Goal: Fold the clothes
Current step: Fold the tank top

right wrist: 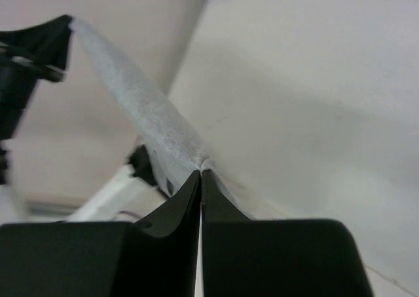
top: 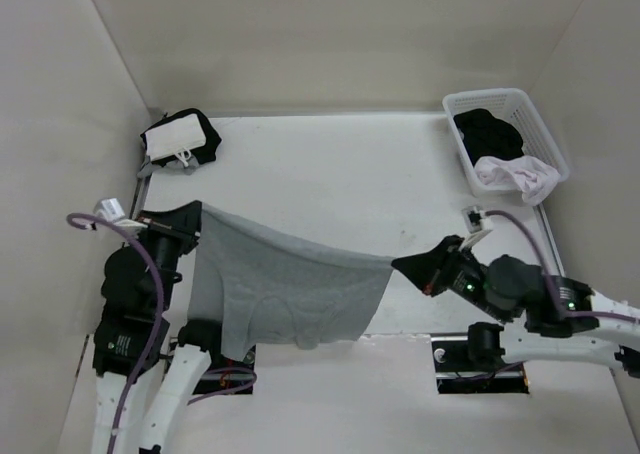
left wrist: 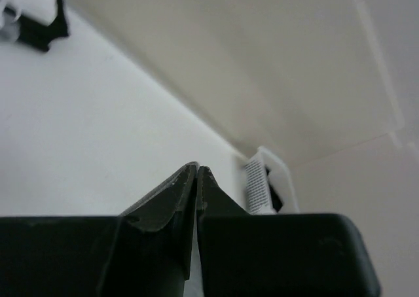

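The clothes in hand are a light heather-grey top (top: 290, 284), stretched in the air between both arms and sagging toward the near table edge. My left gripper (top: 196, 214) is shut on its left corner; in the left wrist view the jaws (left wrist: 198, 167) are pressed together and the fabric is hidden. My right gripper (top: 402, 265) is shut on the right corner. The right wrist view shows the grey top (right wrist: 144, 107) running taut from my right gripper (right wrist: 201, 173) up to the left gripper (right wrist: 46, 42).
A white lattice basket (top: 545, 134) at the back right holds a black garment (top: 488, 132) and a pale one (top: 515, 177). A black-and-white folded pile (top: 180, 139) lies at the back left. Walls close in the table on three sides.
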`<state>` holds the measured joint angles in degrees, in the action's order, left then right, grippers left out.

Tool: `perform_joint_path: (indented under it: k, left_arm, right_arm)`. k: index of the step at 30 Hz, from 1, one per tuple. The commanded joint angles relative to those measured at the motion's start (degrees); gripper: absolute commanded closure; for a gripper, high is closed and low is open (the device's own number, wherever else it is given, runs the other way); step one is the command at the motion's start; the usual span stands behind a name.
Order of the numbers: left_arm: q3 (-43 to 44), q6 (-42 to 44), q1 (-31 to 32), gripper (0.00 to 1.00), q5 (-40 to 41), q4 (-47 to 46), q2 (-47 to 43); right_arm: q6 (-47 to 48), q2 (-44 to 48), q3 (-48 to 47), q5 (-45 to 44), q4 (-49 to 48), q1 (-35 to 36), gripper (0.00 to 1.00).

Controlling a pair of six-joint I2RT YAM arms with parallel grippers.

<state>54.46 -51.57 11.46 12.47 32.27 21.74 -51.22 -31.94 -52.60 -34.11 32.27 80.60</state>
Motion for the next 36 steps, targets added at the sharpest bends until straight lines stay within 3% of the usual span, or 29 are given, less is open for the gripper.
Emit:
perform_joint_path:
  k: [1,6,10,15,20,25,36]
  left_arm:
    - [-7.24,0.25,0.53,1.0,2.73,5.01,1.54]
    - [-14.19,-1.86,-2.01,1.0,1.25,-13.94,16.63]
    - [-11.41,-3.18,-2.02,1.0,0.37,-28.19,35.68]
    - [-1.04,-3.19,-1.4,1.0,-0.17,-37.44,57.85]
    - [10.56,-4.24,-3.51,1.0,-5.43,-38.52,72.9]
    - [7.61,-4.68,-3.78,1.0,-5.62,-38.95,68.99]
    - [-19.98,-9.34,-7.2,0.99,-7.72,-44.58,47.02]
  right_arm:
    - [-2.49,-0.31,5.56,5.33,1.31,-9.49,0.97]
    - [6.3,-11.09,11.98,31.68,-14.48,-40.51,0.99]
    - [9.2,-27.33,11.57,40.43,-27.41,-56.35,1.0]
    - [10.88,-47.47,0.95,43.77,-33.67,-61.92,1.0]
    - [11.84,-63.05,-12.42,43.87,-33.86,-64.47,1.0]
    - [13.07,-59.92,-11.93,42.55,-32.54,-64.03,1.0]
    - [12.99,-40.23,8.99,38.42,-32.98,-60.26,1.0]
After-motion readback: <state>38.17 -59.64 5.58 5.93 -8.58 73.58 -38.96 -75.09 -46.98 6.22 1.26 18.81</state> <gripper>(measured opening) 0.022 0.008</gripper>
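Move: Just over the near part of the table, both hands already pinch the tank top between them. The bare stretch of table it is taken to is centred some 13 cm ahead of the left hand, 18 cm to its right and 36 cm below; from the right hand, about 22 cm ahead, 13 cm to the left and 31 cm down. The laundry basket stands roughly 45 cm ahead of the right hand and 35 cm to its right, 27 cm lower. Swinging down and forward together, both hands sweep the tank top out over the table, dropping over 20 cm and reaching some 30 cm out as the fingers tip down by 25 to 35 degrees; the right also turns clockwise about 20. Then both draw back 8 or 9 cm, staying clear of the table, the tips levelling a little and the grippers still shut on the cloth. ##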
